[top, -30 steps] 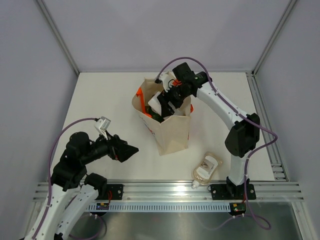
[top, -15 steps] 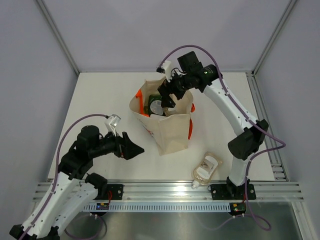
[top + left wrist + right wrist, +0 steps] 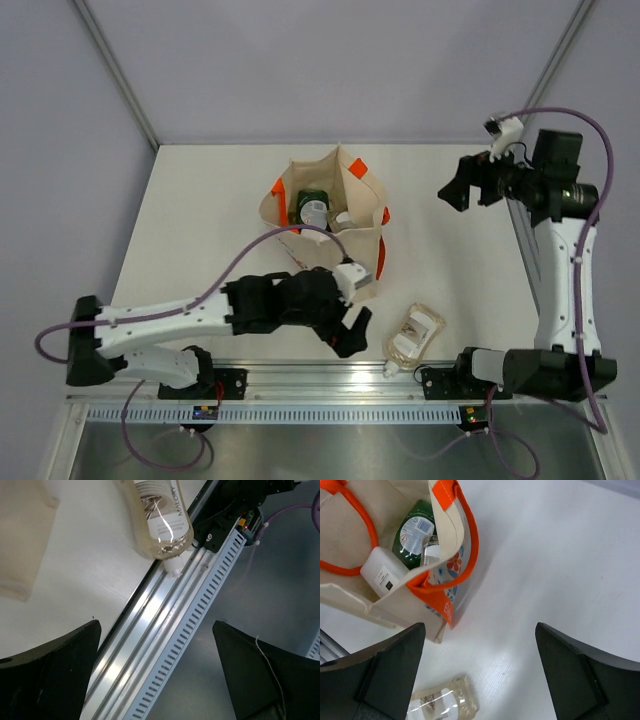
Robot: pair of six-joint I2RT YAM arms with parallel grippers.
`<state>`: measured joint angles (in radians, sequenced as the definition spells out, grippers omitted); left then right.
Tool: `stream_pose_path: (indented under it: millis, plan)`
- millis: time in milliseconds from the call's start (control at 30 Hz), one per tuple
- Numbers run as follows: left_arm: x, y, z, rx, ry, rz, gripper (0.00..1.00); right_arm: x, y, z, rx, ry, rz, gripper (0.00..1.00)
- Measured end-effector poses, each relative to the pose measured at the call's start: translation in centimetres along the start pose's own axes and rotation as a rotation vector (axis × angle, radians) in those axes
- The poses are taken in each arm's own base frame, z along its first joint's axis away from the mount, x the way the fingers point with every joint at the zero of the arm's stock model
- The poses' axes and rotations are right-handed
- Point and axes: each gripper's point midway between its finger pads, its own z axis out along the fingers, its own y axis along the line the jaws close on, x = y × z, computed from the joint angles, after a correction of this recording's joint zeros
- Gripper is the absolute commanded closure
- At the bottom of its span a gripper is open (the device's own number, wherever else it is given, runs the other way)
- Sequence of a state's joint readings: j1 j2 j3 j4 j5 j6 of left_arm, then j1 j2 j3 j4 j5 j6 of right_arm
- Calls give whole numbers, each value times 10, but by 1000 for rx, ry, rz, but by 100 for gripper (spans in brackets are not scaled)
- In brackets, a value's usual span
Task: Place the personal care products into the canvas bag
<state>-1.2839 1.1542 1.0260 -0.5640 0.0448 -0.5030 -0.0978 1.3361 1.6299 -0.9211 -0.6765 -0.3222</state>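
The canvas bag (image 3: pixel 352 245) stands upright mid-table with orange handles. In the right wrist view the bag (image 3: pixel 445 540) holds a green bottle (image 3: pixel 412 532), a white bottle (image 3: pixel 382 572) and a clear item. One clear beige refill pouch (image 3: pixel 415 335) lies flat near the front rail, its white cap toward the rail. My left gripper (image 3: pixel 357 333) hangs open just left of the pouch and in front of the bag. From the left wrist, the pouch (image 3: pixel 157 515) lies ahead of the open left gripper (image 3: pixel 157 675). My right gripper (image 3: pixel 452 185) is open, high and right of the bag; the right gripper (image 3: pixel 480 680) holds nothing.
The white table (image 3: pixel 200 220) is enclosed by pale walls. An aluminium rail (image 3: pixel 300 375) runs along the near edge, and the rail (image 3: pixel 165 625) lies just ahead of the left jaws. The right arm's post stands at the table's right edge.
My right gripper let go inside the bag, then rose and drew back to the right. My left arm swung from the left side across to the front of the bag, beside the pouch.
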Motion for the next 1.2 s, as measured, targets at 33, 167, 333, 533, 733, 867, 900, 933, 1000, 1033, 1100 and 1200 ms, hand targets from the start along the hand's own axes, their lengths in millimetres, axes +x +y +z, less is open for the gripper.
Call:
stream_pose_path:
  millis: [33, 167, 333, 533, 733, 867, 900, 933, 1000, 1033, 1100, 1200]
  plan:
    - [-4, -6, 13, -10, 14, 22, 1, 17, -3, -15, 34, -2, 42, 1]
    - [-8, -24, 74, -62, 96, 108, 1, 74, -3, -36, 61, -2, 183, 0]
    - [-14, -34, 141, -105, 167, 152, 1, 132, -21, -32, 50, 28, 382, 1]
    - [-17, -33, 186, -146, 189, 152, 1, 157, -26, -25, 0, 38, 467, 1]
    - [5, -16, 217, -205, 244, 138, 2, 155, -34, -33, -1, -7, 480, 1]
    - [17, -8, 228, -233, 271, 121, 2, 154, -35, -36, -6, -24, 475, 1]
    - [20, -6, 231, -240, 276, 117, 2, 154, -35, -36, -8, -26, 474, 1]
    - [21, -5, 233, -247, 277, 116, 1, 154, -35, -36, -9, -26, 472, 1]
    - [21, -3, 239, -265, 274, 113, 1, 154, -35, -36, -8, -27, 470, 0]
    - [21, -1, 241, -275, 272, 112, 1, 153, -35, -36, -8, -27, 468, 0]
    - [21, 1, 246, -289, 270, 109, 1, 153, -35, -36, -12, -31, 466, 1]
    - [17, 3, 252, -306, 255, 112, 1, 152, -33, -36, -22, -36, 466, 0]
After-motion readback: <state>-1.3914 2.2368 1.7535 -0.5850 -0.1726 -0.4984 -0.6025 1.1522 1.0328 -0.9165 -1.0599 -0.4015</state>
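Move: The beige bottle, last of the personal care products on the table, lies about 15 cm to the left hand's right, 4 cm ahead and some 18 cm below. From the same hand, the canvas bag's middle is roughly 19 cm ahead, 2 cm left and 5 cm below; the metal rail passes about 4 cm back and 19 cm below. From the right hand, the bottle is about 24 cm back, 3 cm left and 32 cm below. Rightward and down sweeps the left hand, about 18 cm across, then almost straight down for the latter half while its fingers tip some 25 degrees steeper, wide open, until they straddle the beige bottle's body; contact can't be made out. Meanwhile the empty right hand, open, sinks some 12 cm and draws back and right, away from the bag. ##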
